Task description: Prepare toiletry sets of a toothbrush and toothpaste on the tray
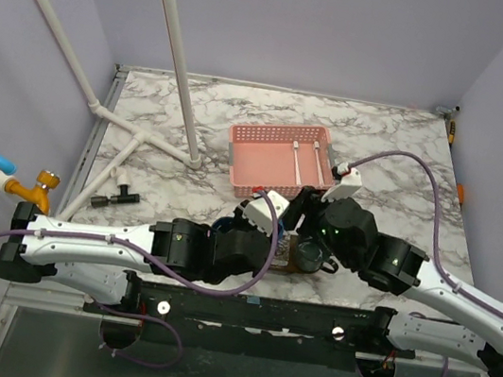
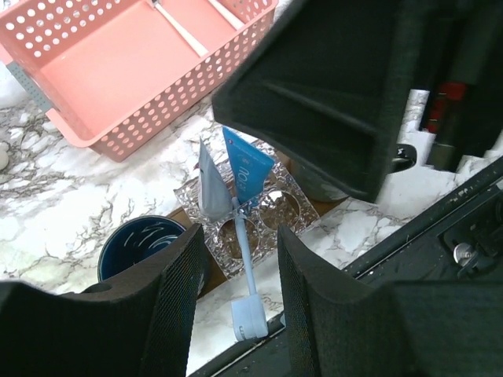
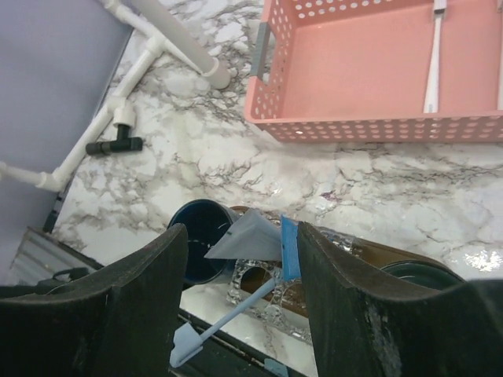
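A pale toothbrush (image 2: 243,255) leans in a clear plastic holder (image 2: 271,212) on the brown tray (image 3: 397,258), head end over the table's near edge. Two toothpaste tubes stand in the holder, one grey-white (image 2: 212,188) and one blue (image 2: 248,174). My left gripper (image 2: 242,243) is open and straddles the toothbrush, with a gap on each side. My right gripper (image 3: 240,232) is open above the same holder, the tubes between its fingers, and touches nothing. Two more toothbrushes (image 1: 297,163) lie in the pink basket (image 1: 255,165).
A dark blue cup (image 2: 138,248) stands at the tray's left end and another dark cup (image 3: 420,275) at its right. Both arms crowd together over the tray (image 1: 282,251). White pipes (image 1: 159,140) and a black fitting (image 3: 115,145) lie at the far left.
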Controlling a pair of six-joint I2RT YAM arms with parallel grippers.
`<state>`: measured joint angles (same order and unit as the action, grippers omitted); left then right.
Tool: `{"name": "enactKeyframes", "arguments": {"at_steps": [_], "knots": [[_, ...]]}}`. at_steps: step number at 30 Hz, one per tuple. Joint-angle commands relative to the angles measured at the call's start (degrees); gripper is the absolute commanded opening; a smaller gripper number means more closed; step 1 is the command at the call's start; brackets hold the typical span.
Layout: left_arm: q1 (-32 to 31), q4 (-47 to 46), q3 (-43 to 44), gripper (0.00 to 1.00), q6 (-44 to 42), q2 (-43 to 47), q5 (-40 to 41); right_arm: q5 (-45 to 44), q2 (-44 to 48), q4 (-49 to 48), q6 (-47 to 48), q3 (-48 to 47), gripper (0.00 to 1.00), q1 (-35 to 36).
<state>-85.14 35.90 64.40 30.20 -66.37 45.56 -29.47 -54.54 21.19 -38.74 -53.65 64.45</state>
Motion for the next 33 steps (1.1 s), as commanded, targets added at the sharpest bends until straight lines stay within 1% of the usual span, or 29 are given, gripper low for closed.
{"name": "enactKeyframes", "arguments": {"at_steps": [1,3,6,10,13,16,22,26,33], "knots": [[0.6,2.7,2.8,0.43,-3.1,0.6,-2.9,-7.1,-4.5,4.9,2.7,-5.0,0.61,0.1],[1.4,3.0,3.1,0.43,-3.9,1.3,-4.1,-8.5,-6.8,5.7,3.7,-7.1,0.6,-0.3],[3.0,3.6,3.3,0.43,-4.5,3.1,-6.2,-7.1,-9.9,6.3,5.6,-10.0,0.6,-3.2],[6.4,4.2,2.7,0.43,-5.2,6.6,-9.9,-0.8,-13.6,7.0,7.7,-12.9,0.6,-9.4],[10.1,4.4,1.8,0.44,-5.7,10.1,-13.4,4.7,-16.8,7.1,9.3,-14.6,0.6,-14.2],[14.8,4.6,0.9,0.45,-6.5,13.1,-17.7,7.8,-20.5,7.7,11.1,-16.6,0.6,-17.9],[21.3,7.8,1.9,0.47,-8.3,16.3,-22.4,15.0,-28.3,7.9,13.3,-20.0,0.6,-26.0],[28.3,9.2,2.3,0.47,-9.9,17.0,-28.7,18.5,-33.4,8.0,14.6,-22.7,0.6,-29.8],[41.7,9.4,0.3,0.46,-11.2,18.1,-39.0,20.3,-42.7,8.0,15.9,-27.1,0.59,-32.3]]}}
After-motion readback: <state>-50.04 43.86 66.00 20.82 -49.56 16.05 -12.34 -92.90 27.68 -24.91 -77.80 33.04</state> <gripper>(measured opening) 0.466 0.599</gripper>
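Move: The nearer-to-centre of the two toothbrushes in the pink basket lies about 23 cm ahead of the right hand, 5 cm to its right and some 17 cm below; the other toothbrush is 6 cm farther right. The clear holder with the tubes stands roughly 2 cm back, 2 cm left and 14 cm below, the green mug 9 cm right, level, 15 cm below. From the left hand that basket toothbrush is about 25 cm ahead, 9 cm right, 17 cm below. The left one of the two basket toothbrushes draws the right hand, which sweeps forward about 19 cm away from the clear holder, first level, then sinking some 9 cm while drifting slightly right, its fingers still open, tipping down and its left side rolling lower. The emptied left hand pulls clear some 11 cm to the left, also forward and up, still open. ##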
